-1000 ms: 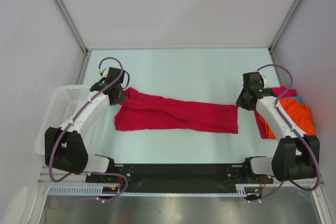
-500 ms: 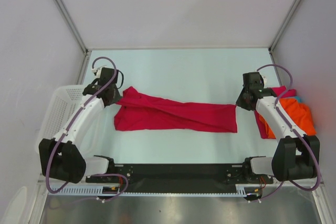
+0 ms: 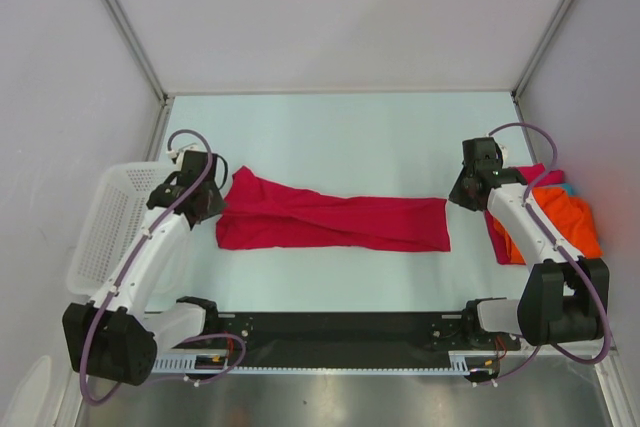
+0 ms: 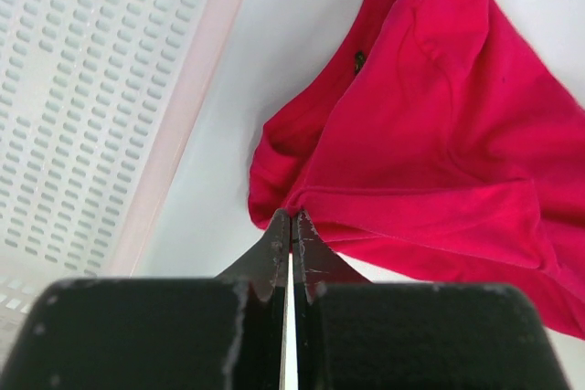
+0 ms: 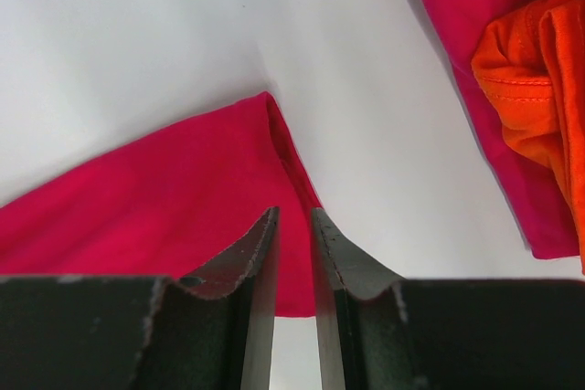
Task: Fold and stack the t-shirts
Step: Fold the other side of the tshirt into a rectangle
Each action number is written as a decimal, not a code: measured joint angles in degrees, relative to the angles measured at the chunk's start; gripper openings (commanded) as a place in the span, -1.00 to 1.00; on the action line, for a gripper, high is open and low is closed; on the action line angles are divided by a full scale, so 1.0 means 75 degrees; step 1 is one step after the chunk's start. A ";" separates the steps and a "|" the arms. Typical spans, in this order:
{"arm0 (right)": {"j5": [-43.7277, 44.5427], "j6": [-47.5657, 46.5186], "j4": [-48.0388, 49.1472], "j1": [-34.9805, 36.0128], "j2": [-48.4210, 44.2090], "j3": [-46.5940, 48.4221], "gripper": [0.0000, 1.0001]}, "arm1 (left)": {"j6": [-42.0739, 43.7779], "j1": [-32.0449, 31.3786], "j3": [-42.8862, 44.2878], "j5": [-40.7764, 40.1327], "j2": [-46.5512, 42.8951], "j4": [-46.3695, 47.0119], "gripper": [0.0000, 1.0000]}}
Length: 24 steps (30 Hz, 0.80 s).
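Observation:
A crimson red t-shirt (image 3: 330, 219) lies stretched in a long band across the middle of the table. My left gripper (image 3: 214, 207) is shut on its left edge; in the left wrist view the cloth (image 4: 430, 152) puckers into the closed tips (image 4: 292, 216). At the shirt's right end, my right gripper (image 3: 455, 197) hovers over the hem corner (image 5: 155, 198). Its jaws (image 5: 294, 216) stand a little apart with nothing pinched between them. More t-shirts lie heaped at the right: orange (image 3: 565, 219) on magenta-pink (image 3: 497, 237), with a sliver of teal (image 3: 567, 188).
A white lattice basket (image 3: 110, 217) stands at the table's left edge, close beside my left arm, and its wall (image 4: 82, 89) fills the left of the wrist view. The heap (image 5: 539, 70) sits against the right wall. Enclosure walls bound the table on three sides.
My left gripper has drawn left and toward the near edge, pulling the red shirt's left end with it. The shirt's right edge slid slightly left. My right arm has stayed put.

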 measured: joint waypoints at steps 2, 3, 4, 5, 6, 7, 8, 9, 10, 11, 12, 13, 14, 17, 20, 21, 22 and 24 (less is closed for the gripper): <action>-0.0023 0.0000 0.0000 0.0000 0.0000 0.0000 -0.50 | -0.0003 0.0000 -0.0117 0.0015 -0.0096 -0.0055 -0.96; -0.0029 -0.0003 0.0000 0.0000 0.0000 0.0000 -0.50 | -0.0003 0.0000 -0.0146 0.0032 -0.0119 -0.0070 -0.89; -0.0041 -0.0003 -0.0003 0.0000 -0.0009 0.0000 -0.50 | -0.0006 0.0000 -0.0175 0.0044 -0.0152 -0.0079 -0.70; -0.0058 -0.0003 -0.0006 0.0000 -0.0020 0.0000 -0.50 | -0.0009 0.0000 -0.0187 0.0055 -0.0172 -0.0102 -0.38; -0.0070 -0.0006 -0.0012 0.0000 -0.0047 0.0000 -0.49 | -0.0012 0.0000 -0.0192 0.0067 -0.0189 -0.0117 -0.20; -0.0076 -0.0012 -0.0015 0.0000 -0.0073 0.0000 -0.49 | -0.0058 0.0000 -0.0192 0.0099 -0.0207 -0.0125 -0.06; -0.0079 -0.0026 -0.0017 0.0000 -0.0108 0.0000 -0.49 | -0.0023 0.0000 -0.0192 0.0117 -0.0219 -0.0134 0.18; -0.0079 -0.0026 -0.0020 0.0000 -0.0131 -0.0003 -0.49 | -0.0038 0.0003 -0.0192 0.0146 -0.0230 -0.0137 0.28; -0.0082 -0.0029 -0.0020 0.0000 -0.0160 -0.0009 -0.49 | -0.0038 0.0003 -0.0192 0.0175 -0.0233 -0.0143 0.34; -0.0082 -0.0029 -0.0023 0.0000 -0.0184 -0.0017 -0.49 | -0.0050 0.0006 -0.0192 0.0192 -0.0230 -0.0146 0.41; -0.0082 -0.0029 -0.0026 0.0000 -0.0201 -0.0029 -0.49 | -0.0067 0.0009 -0.0192 0.0204 -0.0230 -0.0149 0.42; -0.0082 -0.0029 -0.0035 0.0000 -0.0210 -0.0032 -0.49 | -0.0064 0.0012 -0.0192 0.0204 -0.0230 -0.0146 0.43; -0.0082 -0.0029 -0.0035 0.0000 -0.0210 -0.0035 -0.49 | -0.0070 0.0015 -0.0192 0.0204 -0.0219 -0.0143 0.44; -0.0085 -0.0029 -0.0032 0.0000 -0.0210 -0.0035 -0.49 | -0.0076 0.0015 -0.0178 0.0213 -0.0085 -0.0111 0.43; -0.0087 -0.0029 -0.0035 0.0000 -0.0210 -0.0035 -0.49 | -0.0073 0.0015 -0.0058 0.0332 0.0329 0.0099 0.43; -0.0087 -0.0029 -0.0035 0.0000 -0.0210 -0.0035 -0.49 | -0.0073 0.0015 0.0026 0.0411 0.0548 0.0198 0.43; -0.0090 -0.0029 -0.0035 0.0000 -0.0210 -0.0035 -0.49 | -0.0073 0.0015 0.0122 0.0478 0.0801 0.0332 0.42; -0.0093 -0.0029 -0.0041 0.0000 -0.0210 -0.0035 -0.49 | -0.0073 -0.0015 0.0364 0.0644 0.1349 0.0597 0.42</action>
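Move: The left hand is shut on the edge of the shirt's loose flap, a few centimetres above the table. The shirt's far-left corner lies about 11 cm ahead, 6 cm to the right and 4 cm lower; its near-left corner is some 7 cm back and level sideways. The white basket's middle is roughly 21 cm to the left and 3 cm back. From the right hand, that far-left corner lies around 50 cm left and 8 cm ahead. Back by only a centimetre at first, the left hand finishes its pull on the flap and opens wide, letting go of the cloth. With the fingers staying open and the wrist nearly unchanged, it then turns forward, gathering speed for about 4 cm, also going right and down over the shirt's left end towards the far-left corner. ##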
